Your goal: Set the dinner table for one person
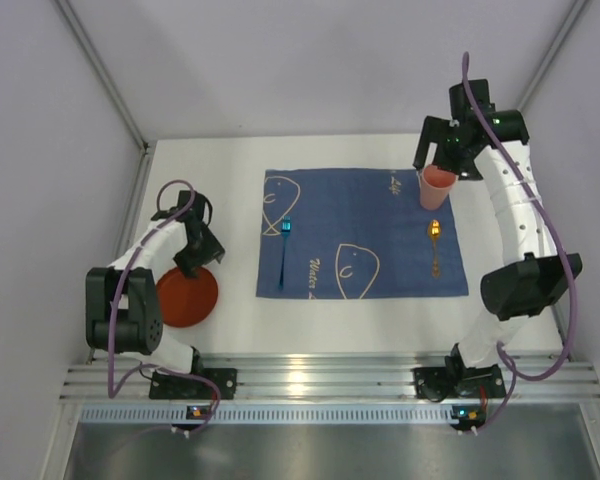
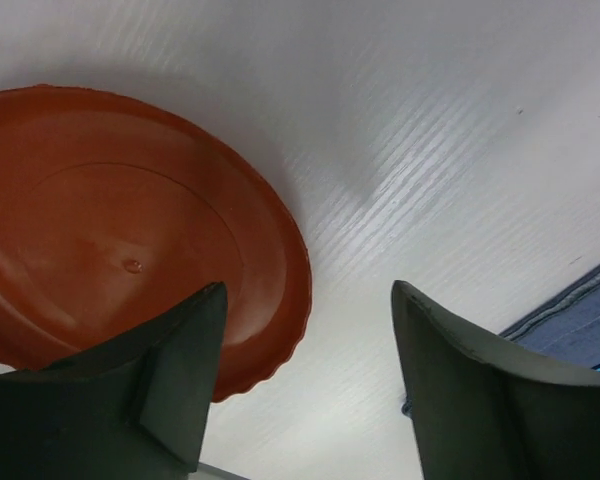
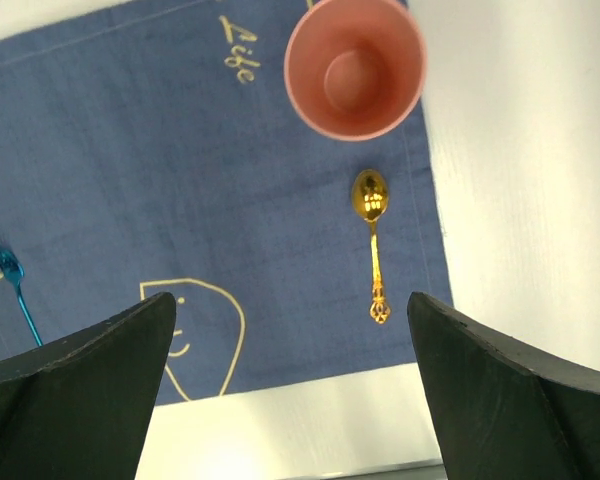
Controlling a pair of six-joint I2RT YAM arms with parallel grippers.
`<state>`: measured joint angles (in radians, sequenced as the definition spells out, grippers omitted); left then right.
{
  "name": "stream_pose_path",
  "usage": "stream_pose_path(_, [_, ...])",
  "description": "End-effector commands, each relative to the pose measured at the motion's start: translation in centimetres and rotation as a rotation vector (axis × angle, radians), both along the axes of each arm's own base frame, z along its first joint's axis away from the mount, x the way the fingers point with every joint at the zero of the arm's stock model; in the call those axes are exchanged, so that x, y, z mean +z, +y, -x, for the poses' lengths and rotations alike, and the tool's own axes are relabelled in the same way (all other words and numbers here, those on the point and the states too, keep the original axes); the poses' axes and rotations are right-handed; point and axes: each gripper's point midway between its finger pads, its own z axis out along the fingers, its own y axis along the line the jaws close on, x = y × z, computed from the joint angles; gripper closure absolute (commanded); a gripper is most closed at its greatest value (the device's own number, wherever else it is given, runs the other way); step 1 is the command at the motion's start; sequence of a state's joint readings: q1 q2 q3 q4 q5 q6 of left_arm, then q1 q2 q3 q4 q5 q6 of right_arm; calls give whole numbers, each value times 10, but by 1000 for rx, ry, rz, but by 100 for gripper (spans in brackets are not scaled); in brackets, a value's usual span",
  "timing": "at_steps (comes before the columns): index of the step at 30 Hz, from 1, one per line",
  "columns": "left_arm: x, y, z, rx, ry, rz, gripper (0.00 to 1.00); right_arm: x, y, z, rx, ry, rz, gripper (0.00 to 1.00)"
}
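Note:
The white dinner table [image 1: 380, 322] carries a dark blue mat [image 1: 360, 215] with gold line drawings. On the mat stand a pink cup [image 1: 437, 187] at the far right corner, a gold spoon [image 1: 434, 244] below it and a blue fork [image 1: 283, 250] on the left. A red-brown plate [image 1: 185, 296] lies on the bare table left of the mat. My left gripper [image 1: 202, 256] is open and empty, low over the plate's [image 2: 120, 230] right rim. My right gripper [image 1: 448, 150] is open and empty, raised beside the cup [image 3: 354, 66], with the spoon [image 3: 372, 235] in view below.
The silver rail [image 1: 320, 380] runs along the near edge with both arm bases on it. Grey walls close in the table at the left, back and right. The mat's corner [image 2: 580, 320] shows at the right in the left wrist view.

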<state>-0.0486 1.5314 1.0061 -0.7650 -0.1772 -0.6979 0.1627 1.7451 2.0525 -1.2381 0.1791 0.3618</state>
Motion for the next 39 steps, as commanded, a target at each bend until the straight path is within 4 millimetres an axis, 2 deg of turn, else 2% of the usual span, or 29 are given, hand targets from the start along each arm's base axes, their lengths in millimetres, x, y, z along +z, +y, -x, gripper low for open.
stream_pose_path(1, [0, 0, 8, 39, -29, -3, 36, 13, 13, 23, 50, -32, -81, 0])
stream_pose_path(3, [-5, 3, 8, 24, -32, -21, 44, 7, 14, 27, 56, -23, -91, 0])
stream_pose_path(7, [-34, 1, 20, 12, 21, -11, 50, -5, 11, 39, 50, -13, -87, 0])
stream_pose_path(11, [-49, -2, 21, -6, 32, 1, 59, -5, 5, 45, 37, -19, -65, 0])
stream_pose_path(13, [-54, -3, 19, -24, 33, 9, 69, -2, 1, 50, 32, -25, -53, 0])
stream_pose_path(14, [-55, -5, 18, -29, 35, 14, 78, -2, 0, 52, 28, -26, -46, 0])
stream_pose_path(15, [-52, -6, 11, -41, 28, 21, 100, -2, -2, 55, 28, -25, -42, 0])
stream_pose_path(16, [-52, -7, 11, -48, 47, 23, 100, -3, -3, 60, 26, -22, -41, 0])
stream_pose_path(17, [-49, -7, 8, -57, 50, 23, 100, -4, -6, 63, 20, -21, -35, 0])
stream_pose_path(18, [-38, -8, -6, -83, 22, 13, 100, -4, -7, 65, 16, -20, -34, 0])
stream_pose_path(20, [-20, -5, -15, -111, 11, -28, 100, -7, -10, 72, 12, -14, -29, 0])
stream_pose_path(21, [5, -12, -38, -163, -53, -66, 100, -8, -11, 75, 4, -7, -30, 0])
stream_pose_path(22, [21, -8, -49, -181, -83, -156, 100, -7, -12, 78, 3, -13, -33, 0])
stream_pose_path(23, [36, -13, -59, -215, -109, -203, 100, -6, -12, 80, 0, -15, -33, 0])
stream_pose_path(24, [69, -38, -84, -288, -201, -229, 100, -6, -12, 83, -1, -18, -39, 1])
stream_pose_path(26, [83, -67, -107, -346, -242, -216, 100, -6, -11, 86, -4, -15, -48, 0])
stream_pose_path(27, [110, -94, -125, -374, -315, -182, 100, -6, -10, 87, -7, -15, -54, 0])
stream_pose_path(28, [100, -111, -135, -396, -295, -155, 100, -6, -11, 89, -9, -13, -55, 0])
stream_pose_path(29, [103, -142, -140, -432, -310, -93, 100, -6, -11, 90, -10, -14, -57, 0])
stream_pose_path(30, [127, -165, -155, -449, -374, -55, 100, -5, -12, 92, -14, -17, -55, 0])
stream_pose_path(31, [112, -186, -163, -481, -351, -36, 100, -5, -14, 93, -19, -18, -46, 0])
stream_pose_path(32, [113, -222, -159, -558, -360, -4, 100, -5, -16, 96, -21, -16, -37, 0])
stream_pose_path(33, [114, -248, -170, -599, -369, 4, 100, -4, -18, 98, -27, -16, -29, 0])
stream_pose_path(34, [113, -269, -170, -643, -374, 13, 100, -3, -22, 99, -35, -19, -15, 0])
stream_pose_path(35, [135, -310, -166, -725, -433, 69, 100, -5, -25, 102, -37, -10, -3, 0])
stream_pose_path(36, [109, -331, -165, -765, -391, 84, 100, -5, -27, 105, -42, -10, 6, 0])
stream_pose_path(37, [108, -352, -161, -806, -400, 130, 100, -5, -32, 107, -53, -11, 18, 0])
stream_pose_path(38, [114, -382, -149, -856, -421, 188, 100, -9, -35, 110, -56, 4, 27, 0])
stream_pose_path(39, [100, -396, -144, -870, -404, 206, 100, -9, -39, 113, -64, 1, 30, 0])
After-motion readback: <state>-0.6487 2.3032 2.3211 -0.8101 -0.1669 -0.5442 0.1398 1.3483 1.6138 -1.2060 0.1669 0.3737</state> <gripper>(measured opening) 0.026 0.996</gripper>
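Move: The plate lies flat and empty just below the left hand, its middle some 7 cm back, 5 cm to the left and about 5 cm down. At that same low level the fork is roughly 20 cm to the right of this hand and 3 cm farther out, and the placemat's middle is some 40 cm to its right and 8 cm ahead. From the right hand the plate lies about 66 cm to the left, 18 cm back and 28 cm below. The left fingers pinch the plate's right-hand rim, closing fully after the hand eases back 3 cm and down 4 cm onto it. Still gripping, the hand then swings up, forward and far to the right, about 35 cm sideways, over the placemat, turning some 40 degrees clockwise and dipping slightly at the end. The right hand, empty and open, draws back about 10 cm. ##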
